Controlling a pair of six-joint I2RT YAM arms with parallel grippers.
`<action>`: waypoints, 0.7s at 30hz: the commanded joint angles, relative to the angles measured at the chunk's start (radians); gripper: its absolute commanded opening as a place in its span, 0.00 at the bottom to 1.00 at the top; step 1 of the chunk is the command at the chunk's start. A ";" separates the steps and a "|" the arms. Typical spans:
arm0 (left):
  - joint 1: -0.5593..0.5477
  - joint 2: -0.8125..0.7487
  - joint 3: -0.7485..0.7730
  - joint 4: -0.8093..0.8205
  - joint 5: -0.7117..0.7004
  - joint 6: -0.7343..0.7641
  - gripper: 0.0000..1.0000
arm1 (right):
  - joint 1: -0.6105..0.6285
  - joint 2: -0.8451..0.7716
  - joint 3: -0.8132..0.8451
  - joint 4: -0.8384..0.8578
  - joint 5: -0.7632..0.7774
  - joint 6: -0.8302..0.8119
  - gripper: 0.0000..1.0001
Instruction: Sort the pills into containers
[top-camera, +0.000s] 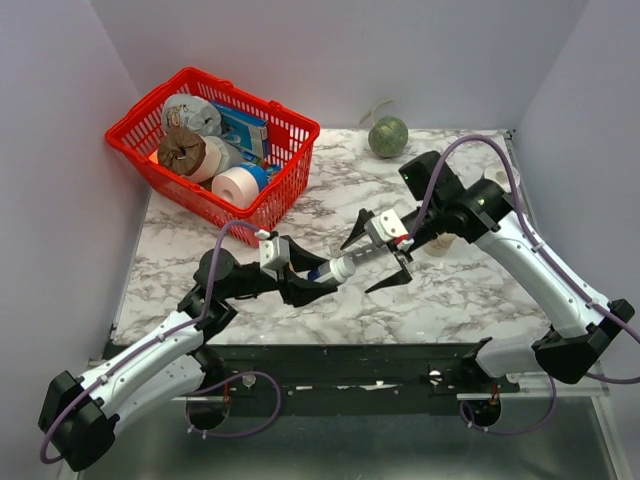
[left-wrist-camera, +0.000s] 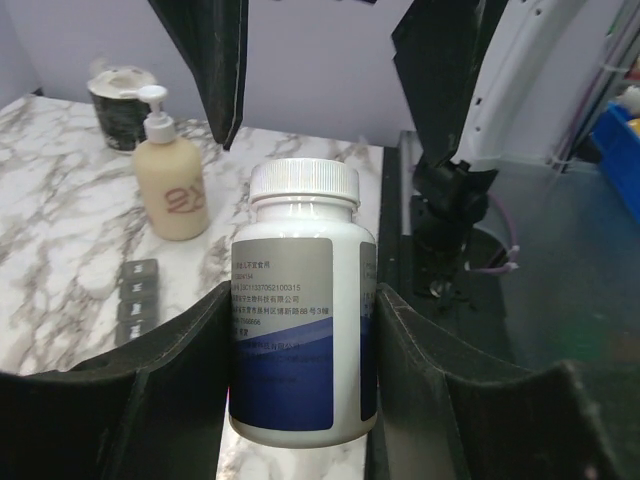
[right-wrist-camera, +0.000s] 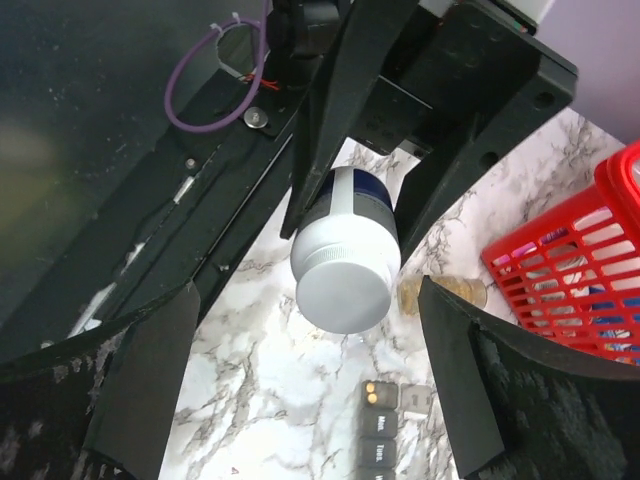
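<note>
My left gripper is shut on a white-capped bottle with a grey and blue label, held above the marble table; in the top view the left gripper points the bottle to the right. My right gripper stands open, one finger on each side of the cap without touching it. The pills show as tan pieces in a clear vial lying on the table. The containers are a dark strip; its end compartment is open with two yellow pills inside. The strip also shows left of the bottle.
A red wire basket with rolls and boxes stands at the back left. A beige pump bottle and a dark cup stand on the marble. A green ball rests at the back wall. The black frame runs along the near edge.
</note>
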 joint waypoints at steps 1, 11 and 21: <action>0.008 0.024 -0.005 0.181 0.108 -0.128 0.00 | 0.029 -0.002 -0.033 0.002 -0.009 -0.094 0.92; 0.011 0.041 0.000 0.208 0.084 -0.168 0.00 | 0.055 -0.016 -0.072 0.130 0.031 0.072 0.64; 0.009 0.021 0.061 -0.040 -0.027 0.037 0.00 | 0.060 -0.022 -0.122 0.252 0.027 0.333 0.52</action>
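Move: The left hand already holds the white pill bottle, its cap about 4 cm to the right, 2 cm up and 1 cm ahead of that hand. From the right hand the cap lies some 3 cm left and 2 cm below, level fore and aft. On the table, the pill box is about 11 cm ahead of the right hand, 4 cm right and 26 cm down; the capsule jar is about 11 cm ahead of the left hand, 7 cm left and 22 cm down. The right hand, fingers wide open around the cap end of the bottle, eases down and to its left by about 2 cm in all, while its fingers close by some two fifths of their range until they pinch the cap from both sides, with hardly any wrist turn. The left hand keeps its grip on the bottle's body, drifting back and up about 2 cm and then coming forward and down again almost to where it began. ##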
